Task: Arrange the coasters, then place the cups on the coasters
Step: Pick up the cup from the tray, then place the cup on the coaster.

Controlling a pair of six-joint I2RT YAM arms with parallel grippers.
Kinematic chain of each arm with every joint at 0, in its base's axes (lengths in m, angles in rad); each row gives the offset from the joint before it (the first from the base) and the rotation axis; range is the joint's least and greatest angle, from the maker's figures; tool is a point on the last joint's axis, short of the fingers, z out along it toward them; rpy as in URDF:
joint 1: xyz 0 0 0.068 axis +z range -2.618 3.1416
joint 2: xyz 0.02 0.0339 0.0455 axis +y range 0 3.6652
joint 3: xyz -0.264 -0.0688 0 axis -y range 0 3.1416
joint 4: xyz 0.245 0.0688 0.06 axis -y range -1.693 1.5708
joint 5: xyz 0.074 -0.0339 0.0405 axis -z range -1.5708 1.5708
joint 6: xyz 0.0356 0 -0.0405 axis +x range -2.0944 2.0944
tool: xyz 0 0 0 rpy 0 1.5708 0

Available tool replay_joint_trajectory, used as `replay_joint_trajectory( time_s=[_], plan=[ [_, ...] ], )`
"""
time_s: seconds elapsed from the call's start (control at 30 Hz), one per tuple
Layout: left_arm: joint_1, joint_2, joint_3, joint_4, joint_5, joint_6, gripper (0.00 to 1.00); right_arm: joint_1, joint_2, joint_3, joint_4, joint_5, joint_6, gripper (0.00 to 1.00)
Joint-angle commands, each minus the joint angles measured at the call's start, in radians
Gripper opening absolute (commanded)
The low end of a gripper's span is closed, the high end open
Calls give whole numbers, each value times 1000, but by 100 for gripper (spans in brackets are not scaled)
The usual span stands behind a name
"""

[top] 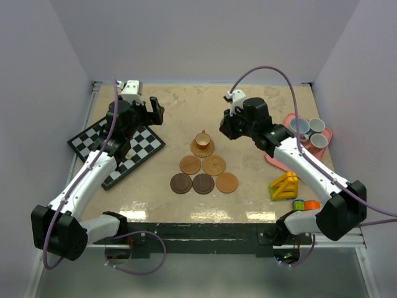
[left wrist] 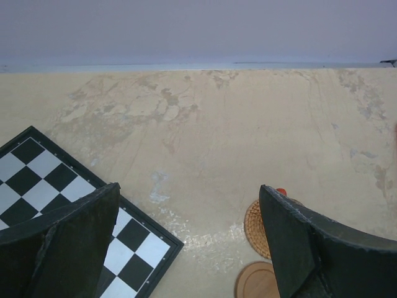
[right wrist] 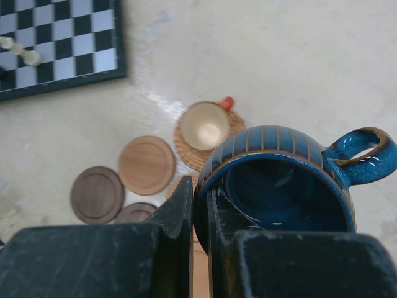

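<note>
Several coasters form a triangle at mid-table: woven tan at the top (top: pixel 194 150), tan ones (top: pixel 190 164) below it, two dark brown (top: pixel 181 183) in the near row. An orange-tan cup (top: pixel 202 139) stands on the top coaster. My right gripper (right wrist: pixel 200 205) is shut on the rim of a dark blue cup (right wrist: pixel 285 180), held in the air above the coasters, right of the orange cup (right wrist: pixel 205 124). From above, the right gripper (top: pixel 231 127) hides that cup. My left gripper (left wrist: pixel 189 192) is open and holds nothing, above the chessboard's far corner (left wrist: pixel 37 180).
A pink tray (top: pixel 277 159) at the right edge holds three pale cups (top: pixel 317 125). A yellow triangular block (top: pixel 284 186) and small coloured cylinders (top: pixel 305 204) lie near the right arm's base. The chessboard (top: pixel 118 149) lies at the left, with a pale piece (right wrist: pixel 18 53) on it.
</note>
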Motion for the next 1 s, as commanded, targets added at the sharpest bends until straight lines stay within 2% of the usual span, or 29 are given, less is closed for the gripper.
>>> replay_joint_trajectory(
  time_s=[0.0,0.2,0.37,0.6,0.97],
  plan=[
    [43,8,35,29,-13,2,98,124,44,114,36,-13,22,0],
    [88,6,46,-29,-94,23,99,305,159,189,39,35,88,0],
    [171,15,38,-13,-12,-24,99,408,268,242,39,98,140,0],
    [178,12,36,-14,-31,-14,99,458,368,220,118,174,248,0],
    [178,15,32,-6,-15,-17,99,468,448,214,132,265,268,0]
  ],
)
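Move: The right hand already holds the blue cup by its wall. The left plain coaster of the middle row lies about 14 cm to the hand's left, 4 cm back and 22 cm below. The tan cup on the top woven coaster is some 8 cm left and 4 cm ahead, the middle row's woven coaster 4 cm left and 4 cm back, and the left dark coaster 17 cm left and 12 cm back. From the left hand, that plain coaster is roughly 8 cm right, 9 cm back and 27 cm below. The right hand, keeping its pinch on the blue cup's wall, sweeps about 18 cm left, sinking some 11 cm and drawing back about 7 cm, to bring the cup over the left plain coaster; the sideways travel comes first, the later part is mostly descent, with the fingers tipping further down by some 15 degrees. The empty left hand makes room, swinging left towards the chessboard side and then stopping, fingers still wide open. ##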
